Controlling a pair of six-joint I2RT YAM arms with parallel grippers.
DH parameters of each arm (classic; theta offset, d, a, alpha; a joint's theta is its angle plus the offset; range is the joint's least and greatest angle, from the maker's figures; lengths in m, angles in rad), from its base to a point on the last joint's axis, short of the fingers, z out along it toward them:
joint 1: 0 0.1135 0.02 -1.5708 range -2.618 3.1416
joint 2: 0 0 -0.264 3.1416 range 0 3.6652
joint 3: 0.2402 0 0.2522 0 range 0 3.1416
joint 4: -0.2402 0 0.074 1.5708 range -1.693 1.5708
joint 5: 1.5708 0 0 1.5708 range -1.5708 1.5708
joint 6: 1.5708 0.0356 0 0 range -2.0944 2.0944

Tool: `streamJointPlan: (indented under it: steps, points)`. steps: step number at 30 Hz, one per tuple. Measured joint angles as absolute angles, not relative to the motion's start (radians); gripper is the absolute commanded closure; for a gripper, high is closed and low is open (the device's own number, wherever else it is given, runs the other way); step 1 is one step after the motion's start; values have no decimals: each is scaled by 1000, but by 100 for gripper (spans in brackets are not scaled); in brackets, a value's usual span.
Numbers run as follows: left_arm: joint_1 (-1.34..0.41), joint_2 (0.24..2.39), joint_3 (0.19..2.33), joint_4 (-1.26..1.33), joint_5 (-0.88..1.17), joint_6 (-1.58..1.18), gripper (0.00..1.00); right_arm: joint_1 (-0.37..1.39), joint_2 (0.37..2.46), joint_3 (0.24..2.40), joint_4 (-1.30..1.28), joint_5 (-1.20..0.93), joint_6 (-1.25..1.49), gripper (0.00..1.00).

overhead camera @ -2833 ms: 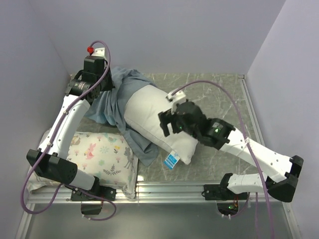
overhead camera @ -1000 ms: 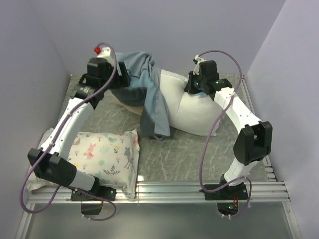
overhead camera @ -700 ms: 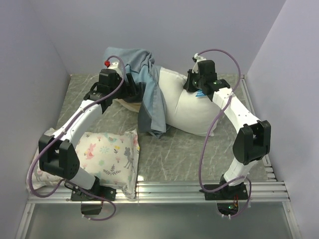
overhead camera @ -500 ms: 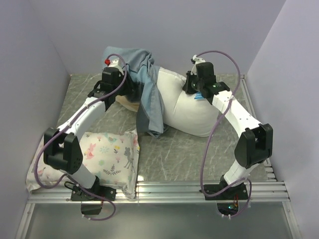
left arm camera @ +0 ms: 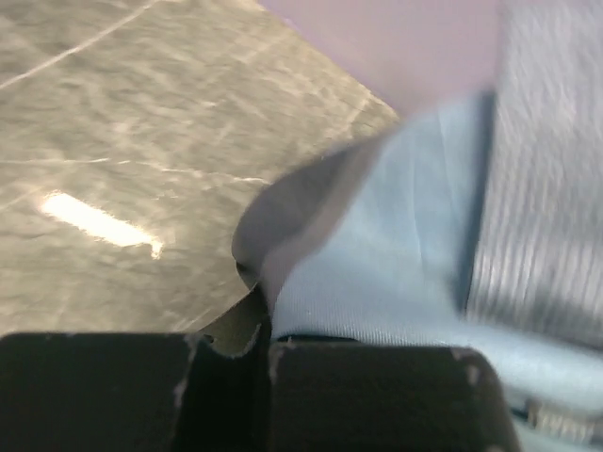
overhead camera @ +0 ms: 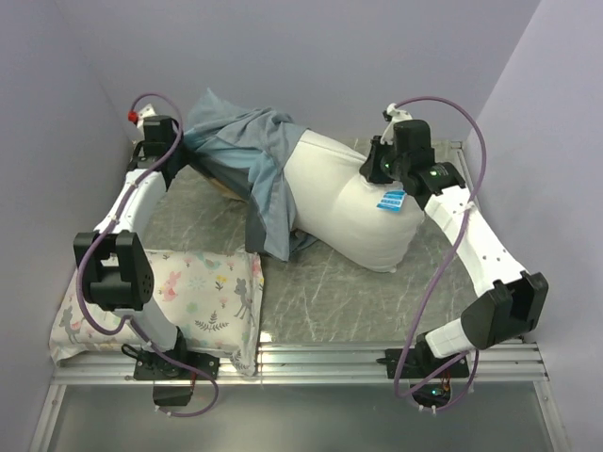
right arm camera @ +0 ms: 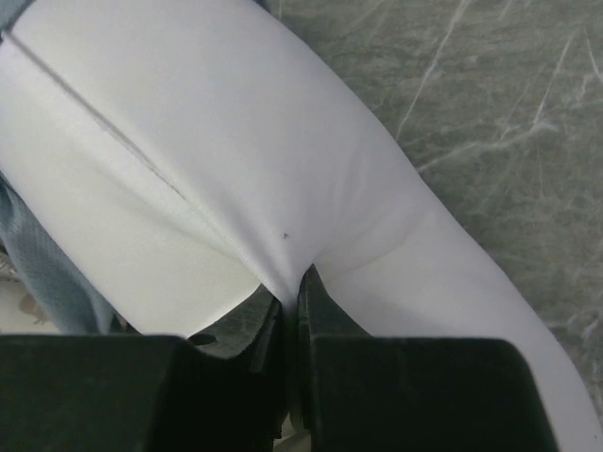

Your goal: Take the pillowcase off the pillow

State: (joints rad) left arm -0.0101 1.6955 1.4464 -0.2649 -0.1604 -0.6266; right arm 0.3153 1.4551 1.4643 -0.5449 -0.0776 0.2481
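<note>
The pillow (overhead camera: 344, 202) lies plump and white at the back middle of the table, its blue-and-white tag (overhead camera: 391, 201) at the right end. My right gripper (overhead camera: 375, 170) is shut on a pinch of the pillow's white fabric (right arm camera: 236, 160), which bunches into the closed jaws (right arm camera: 290, 306). The blue-grey pillowcase (overhead camera: 240, 155) covers the pillow's left end and stretches toward the back left corner. There my left gripper (overhead camera: 186, 149) is shut on its edge. In the left wrist view the pillowcase (left arm camera: 377, 254) runs straight out of the closed jaws (left arm camera: 261, 325).
A smaller floral deer-print pillow (overhead camera: 193, 292) lies at the front left, beside the left arm's base. The lavender walls close in the back and both sides. Bare marbled table (overhead camera: 330, 292) shows in front of the pillow, and a metal rail (overhead camera: 320, 358) runs along the near edge.
My left gripper shut on the pillowcase and drew back to the left, pulling the fabric taut. My right gripper shifted right with the pillow still held.
</note>
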Motion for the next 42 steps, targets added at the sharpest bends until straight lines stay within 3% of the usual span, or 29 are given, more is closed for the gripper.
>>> streamJointPlan:
  steps: [16,27,42]
  points:
    - [94,1627,1449,-342,-54,-656,100,205,1333,1523,-724,-160,284,100]
    - [147,1628,1512,-364,33,-672,100,193,1295,1706,-831,-167,309,100]
    - [201,1755,1629,-371,53,-705,100,164,1182,1707,-913,-147,318,100]
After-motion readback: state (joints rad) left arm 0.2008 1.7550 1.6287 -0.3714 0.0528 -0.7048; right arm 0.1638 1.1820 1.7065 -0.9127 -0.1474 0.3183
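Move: The left fingers already grip one end of the pillowcase, whose bunched middle lies about 15 cm to their right, 4 cm back and slightly lower; the white pillow's middle is some 36 cm right and 13 cm back. From the right hand, clamped on the pillow, the pillowcase is about 28 cm left and 2 cm ahead, the pillow's middle 4 cm left and 6 cm back, and the blue-white tag 5 cm right and 6 cm back, all lower. Both hands keep their grips, pulling apart: right lifts the pillow 12 cm, drawing back-right; left drags pillowcase 7 cm left. ##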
